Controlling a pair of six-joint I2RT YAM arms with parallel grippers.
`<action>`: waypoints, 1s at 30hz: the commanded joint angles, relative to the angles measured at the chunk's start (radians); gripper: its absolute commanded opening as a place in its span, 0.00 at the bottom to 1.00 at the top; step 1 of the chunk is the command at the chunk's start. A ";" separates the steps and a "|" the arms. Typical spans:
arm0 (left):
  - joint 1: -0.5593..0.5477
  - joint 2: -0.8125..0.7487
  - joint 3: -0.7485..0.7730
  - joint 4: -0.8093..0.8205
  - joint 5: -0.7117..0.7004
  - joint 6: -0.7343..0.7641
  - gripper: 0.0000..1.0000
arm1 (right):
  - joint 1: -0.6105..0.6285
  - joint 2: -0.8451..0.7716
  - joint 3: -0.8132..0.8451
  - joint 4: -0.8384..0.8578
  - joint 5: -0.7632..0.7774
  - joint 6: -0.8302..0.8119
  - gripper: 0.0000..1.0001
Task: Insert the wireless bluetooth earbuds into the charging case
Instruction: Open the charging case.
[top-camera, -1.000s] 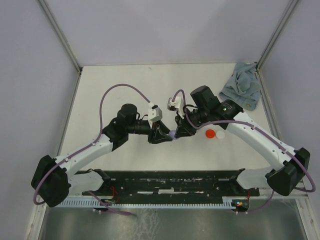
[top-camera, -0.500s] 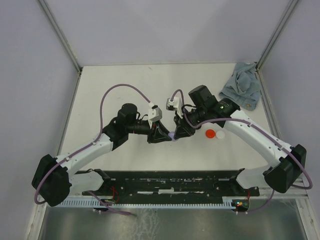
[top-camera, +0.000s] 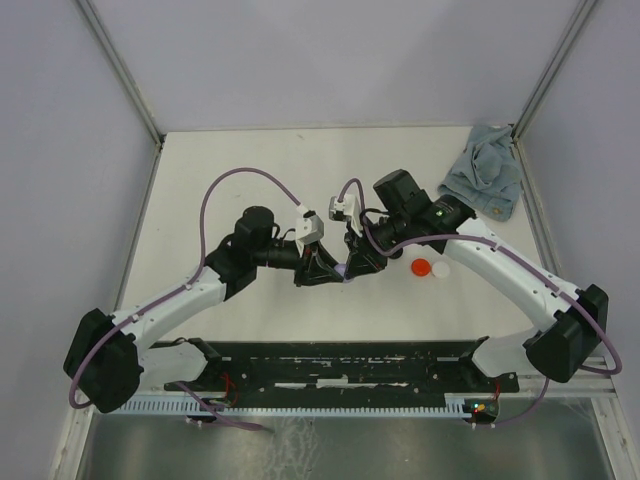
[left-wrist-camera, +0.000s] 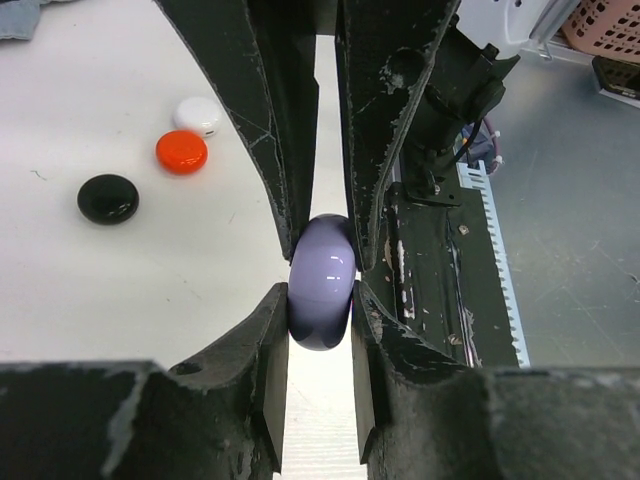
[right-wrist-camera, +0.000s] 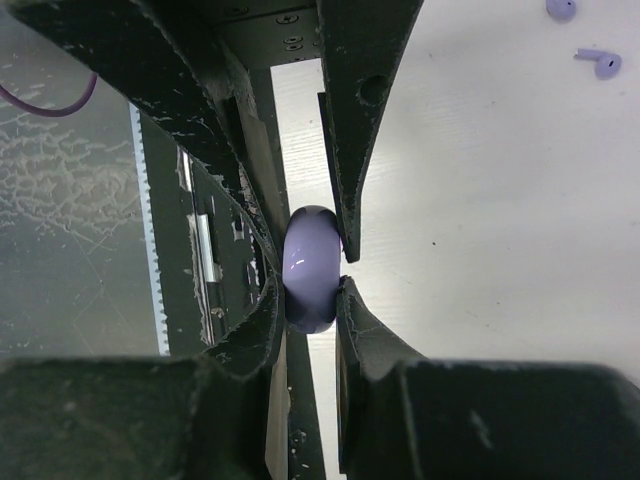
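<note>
A lilac round charging case (left-wrist-camera: 322, 282) hangs above the table, pinched from both sides. My left gripper (left-wrist-camera: 320, 300) is shut on its near half. My right gripper (right-wrist-camera: 308, 290) comes from the opposite side and is shut on the same case (right-wrist-camera: 309, 268). In the top view the two grippers meet at the table's middle around the case (top-camera: 344, 270). Two lilac earbuds (right-wrist-camera: 600, 62) lie on the table, at the top right corner of the right wrist view. One of them is cut off by the frame edge.
Red (left-wrist-camera: 182, 152), white (left-wrist-camera: 197, 115) and black (left-wrist-camera: 108, 198) round discs lie on the table to the right of the grippers. A crumpled blue cloth (top-camera: 485, 180) sits at the back right corner. The black base rail (top-camera: 340, 365) runs along the near edge.
My left gripper's jaws have narrowed onto the lilac case. The right arm has shifted slightly left with the case, still gripping it.
</note>
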 joint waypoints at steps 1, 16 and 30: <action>-0.015 -0.038 0.020 0.068 0.044 0.032 0.04 | -0.001 -0.037 0.016 0.136 0.008 0.007 0.22; -0.015 -0.143 -0.041 0.129 0.040 0.009 0.03 | -0.003 -0.147 -0.096 0.324 0.156 0.088 0.43; -0.015 -0.181 -0.059 0.134 -0.029 0.005 0.03 | -0.038 -0.201 -0.138 0.433 0.222 0.184 0.46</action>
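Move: The closed lavender charging case is already gripped from both sides: its middle lies about 1 cm right of the left hand's point, and about 1 cm left of and 1 cm below the right hand's. From the right hand, some 13 cm below on the table, the black case stands about 14 cm ahead and 12 cm right, the red case 10 cm ahead and 18 cm right, and the nearer loose earbud 17 cm ahead and 11 cm left. The charging case stays pinched by its base in the left hand, which lifts it about 3.5 cm and tips it slightly. The right hand rises with it, opening its fingers to let go of its pinch, then swings forward about 3.5 cm, turning some 10 degrees clockwise, its rear fingertip still at the lid on the case's forward side. ##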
